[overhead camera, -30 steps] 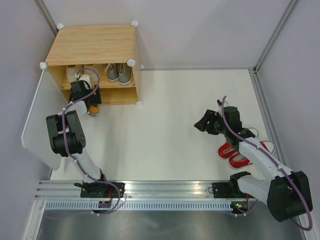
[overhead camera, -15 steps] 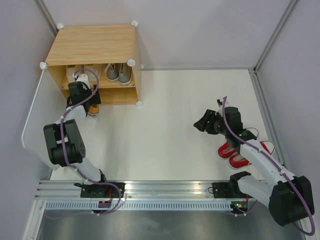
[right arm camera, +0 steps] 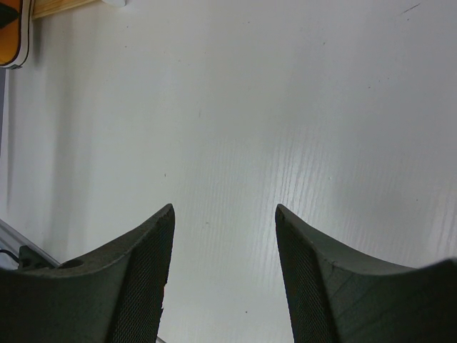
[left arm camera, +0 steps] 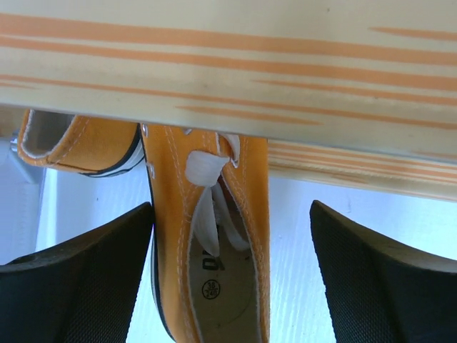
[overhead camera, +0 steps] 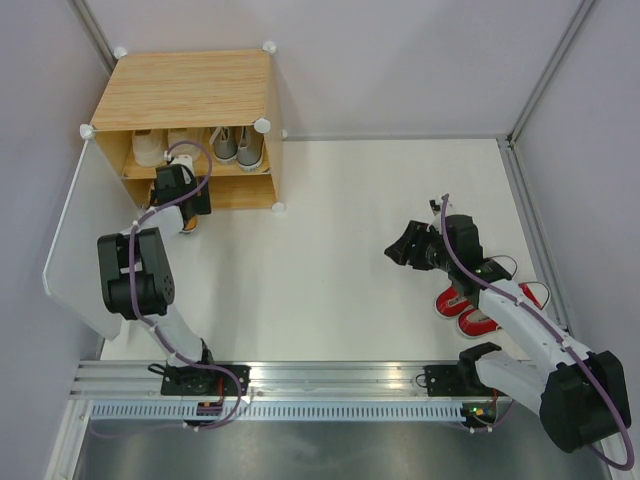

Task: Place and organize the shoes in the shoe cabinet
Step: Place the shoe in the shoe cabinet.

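The shoe cabinet (overhead camera: 185,90) stands at the far left, with a cream pair (overhead camera: 150,148) and a grey pair (overhead camera: 238,148) on its middle shelf. My left gripper (overhead camera: 180,190) hangs at the lower opening, open. In the left wrist view its fingers straddle one orange shoe (left arm camera: 214,250): the left finger (left arm camera: 86,279) is close beside it and the right finger (left arm camera: 385,279) stands well apart. A second orange shoe (left arm camera: 78,143) lies to its left, under the shelf edge (left arm camera: 228,71). The red pair (overhead camera: 480,300) lies on the floor at the right, behind my open, empty right gripper (overhead camera: 408,245).
The cabinet's white door (overhead camera: 75,260) is swung open along the left side, beside the left arm. Grey walls with metal posts close in the white floor (overhead camera: 340,260). A metal rail (overhead camera: 320,385) runs along the near edge. The right wrist view shows bare floor (right arm camera: 285,107).
The left gripper has shifted a little right toward the lower opening, and its jaws have narrowed slightly around the orange shoe. The right arm has hardly moved.
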`<state>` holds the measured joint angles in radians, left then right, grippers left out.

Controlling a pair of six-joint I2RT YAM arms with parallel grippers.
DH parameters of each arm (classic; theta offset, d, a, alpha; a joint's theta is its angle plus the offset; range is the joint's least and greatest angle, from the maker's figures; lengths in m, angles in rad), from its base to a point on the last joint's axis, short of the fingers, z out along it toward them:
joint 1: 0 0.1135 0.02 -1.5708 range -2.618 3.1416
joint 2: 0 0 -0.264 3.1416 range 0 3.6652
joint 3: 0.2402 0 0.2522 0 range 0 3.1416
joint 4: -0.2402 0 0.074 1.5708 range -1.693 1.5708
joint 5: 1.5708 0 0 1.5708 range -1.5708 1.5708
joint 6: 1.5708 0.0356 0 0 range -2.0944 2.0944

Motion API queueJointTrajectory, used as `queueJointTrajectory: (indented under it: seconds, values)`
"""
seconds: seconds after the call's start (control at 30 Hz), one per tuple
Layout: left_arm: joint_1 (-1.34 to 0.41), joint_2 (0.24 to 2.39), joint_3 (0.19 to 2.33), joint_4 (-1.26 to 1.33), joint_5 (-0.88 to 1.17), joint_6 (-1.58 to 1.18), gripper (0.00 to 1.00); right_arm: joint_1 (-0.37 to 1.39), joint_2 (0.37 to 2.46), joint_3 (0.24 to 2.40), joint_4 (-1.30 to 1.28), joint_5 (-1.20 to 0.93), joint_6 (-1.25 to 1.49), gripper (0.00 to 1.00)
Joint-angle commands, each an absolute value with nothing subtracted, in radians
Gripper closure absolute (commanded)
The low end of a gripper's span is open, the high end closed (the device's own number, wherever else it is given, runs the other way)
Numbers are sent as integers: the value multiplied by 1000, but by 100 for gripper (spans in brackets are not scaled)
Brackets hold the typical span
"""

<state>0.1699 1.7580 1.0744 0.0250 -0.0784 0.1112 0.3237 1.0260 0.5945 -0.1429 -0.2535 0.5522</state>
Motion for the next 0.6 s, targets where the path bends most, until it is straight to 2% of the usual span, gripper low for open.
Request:
queueJointTrajectory:
  seconds: [0.0, 0.27, 0.33, 0.43, 0.57]
  values:
    - [133, 1792, 1118, -26, -205, 159, 9, 330, 1017, 618, -123, -238, 535, 36]
    - [127, 1810, 1117, -14, -288, 158, 15, 330, 1025, 617, -121, -233, 534, 37]
    - [127, 1816, 1114, -9, -288, 156, 20, 330, 1026, 617, -121, -230, 534, 36]
    - [124, 1841, 1118, -9, -304, 176, 34, 330, 1026, 617, -121, -229, 534, 37]
    - [124, 1830, 1108, -5, -305, 178, 44, 330, 1026, 617, -123, -225, 532, 37]
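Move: My wide-open left fingers straddle the near orange shoe in the cabinet's lower bay; its middle is about 3 cm ahead, 1 cm left and 4 cm below. The other orange shoe lies some 9 cm ahead, 10 cm left and 4 cm below. The shelf's front edge is roughly 3 cm ahead and 6 cm above, neither left nor right. From my right hand, the near orange shoe is about 18 cm ahead, 60 cm left and 10 cm below. I close my left fingers from nearly full to about two-thirds open, pinching the near orange shoe by the sides of its upper beside the laces. As they shut, I sink the hand about 2 cm and shift it nearly as far left with a little draw back, centring it over the shoe. The wrist turns some 10 degrees, its left side rising while it tips down and swings slightly counter-clockwise. ##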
